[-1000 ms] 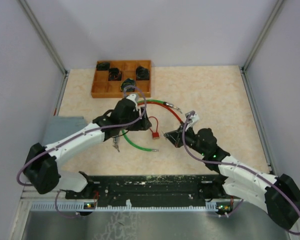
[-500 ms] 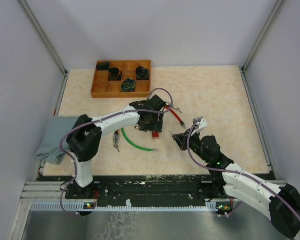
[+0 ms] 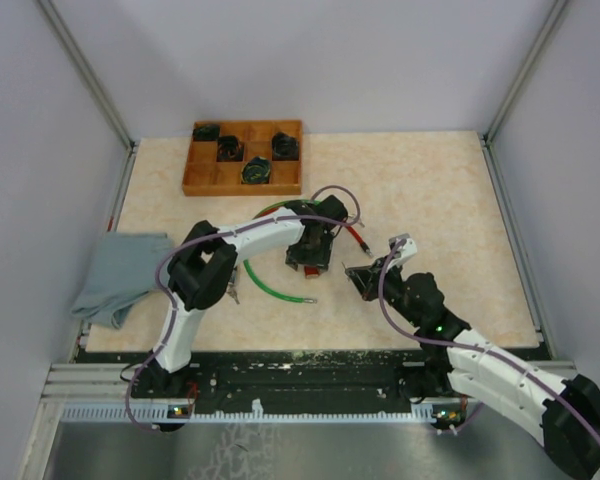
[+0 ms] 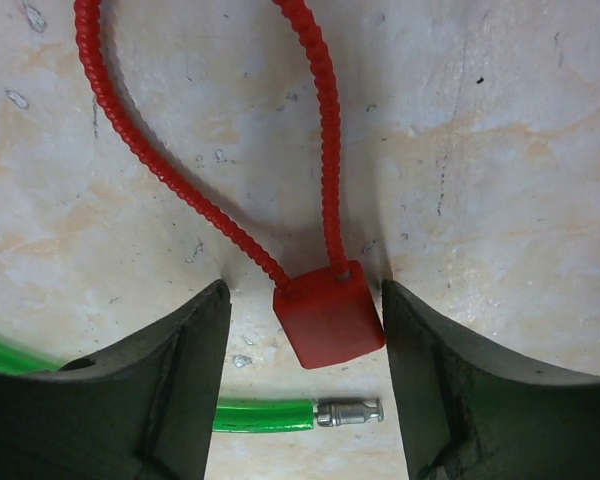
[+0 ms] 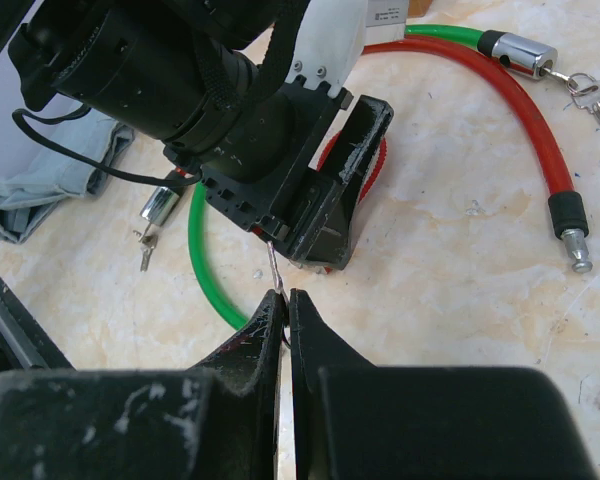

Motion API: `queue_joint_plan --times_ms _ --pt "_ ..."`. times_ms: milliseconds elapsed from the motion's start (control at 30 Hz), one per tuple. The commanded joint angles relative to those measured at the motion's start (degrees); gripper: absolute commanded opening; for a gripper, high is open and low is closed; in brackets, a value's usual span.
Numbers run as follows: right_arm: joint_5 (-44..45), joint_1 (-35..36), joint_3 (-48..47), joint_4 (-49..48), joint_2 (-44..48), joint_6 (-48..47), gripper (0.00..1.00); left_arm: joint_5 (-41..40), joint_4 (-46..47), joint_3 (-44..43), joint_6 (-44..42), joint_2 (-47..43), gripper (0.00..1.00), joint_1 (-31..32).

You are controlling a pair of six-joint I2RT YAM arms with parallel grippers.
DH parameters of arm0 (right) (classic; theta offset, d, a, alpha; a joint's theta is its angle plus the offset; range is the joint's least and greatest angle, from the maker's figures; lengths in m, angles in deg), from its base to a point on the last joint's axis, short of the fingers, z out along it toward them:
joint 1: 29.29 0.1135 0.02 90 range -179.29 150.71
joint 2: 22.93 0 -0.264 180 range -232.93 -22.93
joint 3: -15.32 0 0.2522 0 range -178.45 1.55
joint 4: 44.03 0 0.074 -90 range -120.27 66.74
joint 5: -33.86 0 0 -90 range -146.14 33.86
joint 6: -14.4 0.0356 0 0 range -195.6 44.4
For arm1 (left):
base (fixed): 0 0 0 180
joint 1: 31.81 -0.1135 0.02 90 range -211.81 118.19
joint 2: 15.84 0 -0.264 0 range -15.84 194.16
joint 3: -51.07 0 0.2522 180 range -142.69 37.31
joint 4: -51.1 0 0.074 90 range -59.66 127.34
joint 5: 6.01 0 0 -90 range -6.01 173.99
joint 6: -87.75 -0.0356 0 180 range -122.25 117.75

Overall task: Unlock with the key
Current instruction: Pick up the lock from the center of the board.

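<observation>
A small red padlock (image 4: 330, 315) with a ribbed red cable loop (image 4: 140, 150) lies on the table. My left gripper (image 4: 305, 292) is open and straddles the lock body, which sits close to the right finger (image 4: 430, 370). In the top view the left gripper (image 3: 308, 254) partly covers the lock. My right gripper (image 5: 285, 298) is shut on a small silver key (image 5: 272, 266). The key's blade points at the underside of the left gripper, a short way off. Seen from above, the right gripper (image 3: 360, 274) is just right of the left one.
A green cable (image 3: 265, 286) with a metal end (image 4: 350, 411) curves beside the lock. A thick red cable lock (image 5: 525, 125) with keys (image 5: 588, 97) lies further back. At the back left stands a wooden tray (image 3: 193, 185), and a grey cloth (image 3: 120, 275) lies at the left edge.
My left arm has swung right and come down over the red padlock, its jaws now on either side of it. The right gripper, holding the key, shifted slightly right.
</observation>
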Motion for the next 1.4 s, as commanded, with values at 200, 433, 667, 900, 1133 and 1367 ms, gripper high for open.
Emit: queue_joint_plan --times_ms 200,433,667,900,1133,1367 --pt "-1.62 -0.42 -0.18 -2.52 -0.28 -0.33 0.0 -1.48 0.25 -0.07 1.34 2.35 0.52 0.04" --pt "-4.91 -0.46 -1.83 -2.91 -3.28 -0.59 0.0 -1.13 5.86 6.23 3.84 -3.25 0.25 -0.84" --pt "-9.81 -0.13 -6.61 -2.72 -12.34 3.07 0.0 -0.91 12.18 15.2 11.22 -14.13 0.0 -2.79" --pt "-6.4 4.02 -8.61 -8.1 -17.95 6.85 0.0 5.83 21.79 24.1 17.59 -23.88 0.0 -5.63" --pt "-4.67 5.29 -10.0 -11.71 -23.64 11.81 0.0 9.91 31.58 32.28 22.78 -32.24 0.0 -7.04" --pt "-5.94 6.42 -11.17 -15.69 -28.9 13.27 0.0 12.77 36.84 37.51 27.27 -36.16 0.0 -7.53"
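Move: The left hand's open fingers already straddle the red lock: its block sits about 1 cm to the right and 1 cm below, practically between the pads. Near the table surface, the green cable's end lies some 7 cm back and level sideways, and the red cable's end some 5 cm ahead and 12 cm to the right. From the right hand, which holds the key, the lock is about 6 cm ahead, 9 cm left and 13 cm below. The left hand stays down while its fingers close and pinch the sides of the red block, then slides about 3 cm left and lifts some 9 cm, the wrist swinging the fingers from straight down to slant towards the robot's right while turning a little counter-clockwise. Meanwhile the right hand, still gripping the key, travels about 7 cm left towards the lock and sinks some 3 cm, tipping its fingers slightly down without the key touching the block. ##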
